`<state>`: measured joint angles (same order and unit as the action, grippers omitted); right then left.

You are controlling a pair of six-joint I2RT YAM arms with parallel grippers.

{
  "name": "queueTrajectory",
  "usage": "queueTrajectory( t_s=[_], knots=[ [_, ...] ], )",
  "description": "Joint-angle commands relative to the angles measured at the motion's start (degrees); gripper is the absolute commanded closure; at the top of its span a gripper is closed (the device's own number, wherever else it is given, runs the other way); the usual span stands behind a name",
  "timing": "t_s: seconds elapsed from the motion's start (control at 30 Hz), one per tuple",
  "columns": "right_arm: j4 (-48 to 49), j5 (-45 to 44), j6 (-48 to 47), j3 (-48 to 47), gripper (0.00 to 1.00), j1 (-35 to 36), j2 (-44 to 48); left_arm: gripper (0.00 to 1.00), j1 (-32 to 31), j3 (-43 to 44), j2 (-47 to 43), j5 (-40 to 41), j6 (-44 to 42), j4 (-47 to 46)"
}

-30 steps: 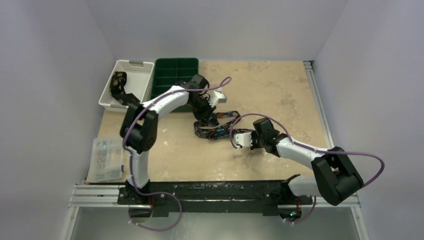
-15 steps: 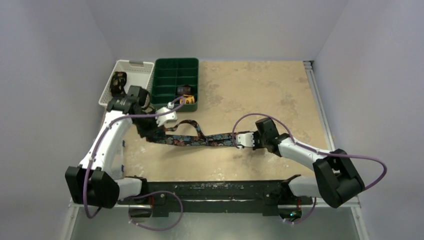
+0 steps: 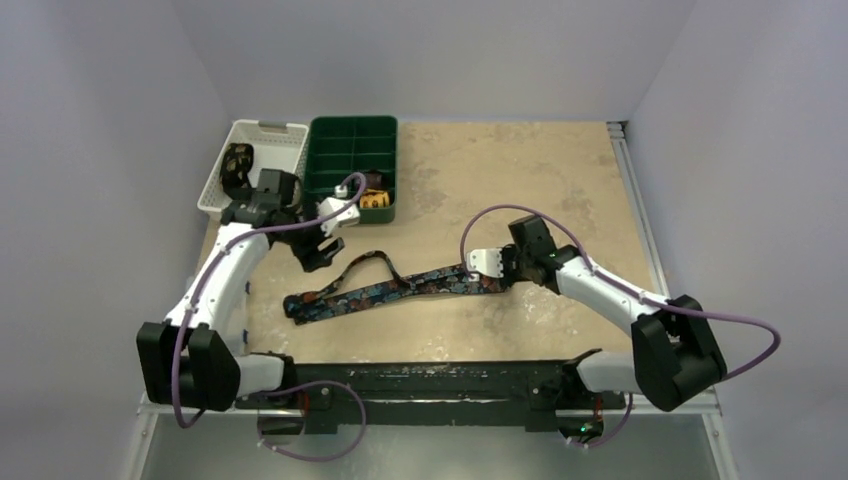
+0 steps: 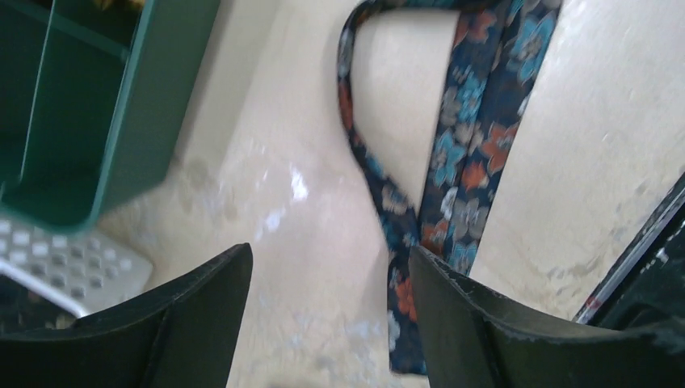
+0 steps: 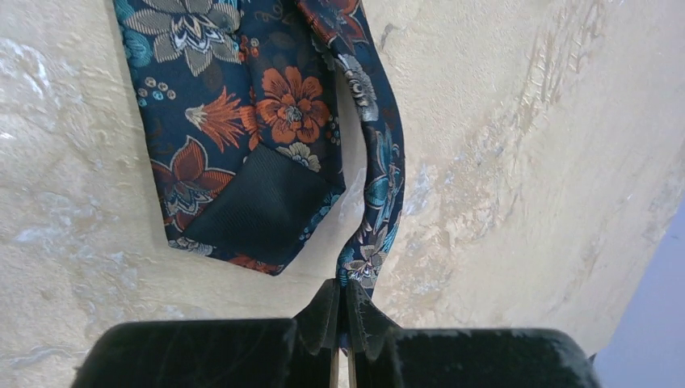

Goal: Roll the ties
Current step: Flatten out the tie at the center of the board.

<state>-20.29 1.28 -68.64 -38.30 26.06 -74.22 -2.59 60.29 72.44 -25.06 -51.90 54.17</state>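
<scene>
A dark navy tie (image 3: 390, 290) with a flower print lies stretched across the table, folded back on itself, with a loop (image 3: 368, 260) near its left half. My right gripper (image 3: 497, 279) is shut on the tie's narrow strand (image 5: 376, 194) at its right end. The wide tip (image 5: 242, 170) lies flat beside that strand. My left gripper (image 3: 318, 252) hangs open above the table, just left of the loop, with nothing between its fingers. In the left wrist view the tie (image 4: 476, 121) runs past the right finger (image 4: 485, 323).
A green compartment tray (image 3: 352, 140) stands at the back left with a rolled yellow-and-black tie (image 3: 372, 198) in a near cell. Left of it a white basket (image 3: 262, 133) holds a dark patterned tie (image 3: 237, 163). The tray's corner (image 4: 105, 105) is close to my left gripper.
My left gripper has opened and let go of the tie, rising slightly toward the tray. The tie's left end dropped flat onto the table. My right gripper still holds the other end.
</scene>
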Motion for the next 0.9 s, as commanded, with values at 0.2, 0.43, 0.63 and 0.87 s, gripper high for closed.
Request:
queueTrajectory(
  t_s=[0.2, 0.43, 0.63, 0.87],
  knots=[
    [-3.9, 4.9, 5.3, -5.4, 1.00, 0.1, -5.0, 0.31, -12.8, 6.0, 18.7, 9.4, 14.0, -9.8],
    [-4.8, 7.3, 5.7, -7.0, 1.00, 0.9, -9.4, 0.25, -14.8, 1.9, 21.2, 13.5, 11.3, -10.4],
    [-10.4, 10.3, 7.0, -10.9, 1.00, 0.9, -4.0, 0.25, -14.8, 0.2, 20.0, 14.1, 12.2, -10.4],
    [-8.4, 10.7, 11.4, -9.8, 1.00, 6.0, -5.7, 0.30, -14.8, 0.0, 20.5, 12.6, 14.3, -11.4]
  ],
)
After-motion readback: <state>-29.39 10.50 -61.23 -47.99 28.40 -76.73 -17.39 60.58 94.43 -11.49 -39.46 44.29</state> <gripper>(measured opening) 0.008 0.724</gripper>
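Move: The left hand's aim is the left leg of the loop in the tie's narrow part, about 5 cm to its right, 3 cm ahead and some 12 cm below. The tie's folded left end lies roughly 4 cm back and 2 cm left of that hand, and the green tray's middle some 24 cm ahead and 7 cm right. From the right hand, already pinching the narrow end, that leg is about 31 cm left, 1 cm ahead and 5 cm down; the wide tip lies 3 cm left and 3 cm back. Still pinching the narrow end, the right hand dips about 3 cm, then rises past its starting height while drifting some 4 cm left, towards the loop. The open left hand swings about 5 cm right, then drops close to 10 cm over the loop's left leg and hovers there, both wrists tilting to point more steeply down; whether the left fingers touch the tie can't be told. ##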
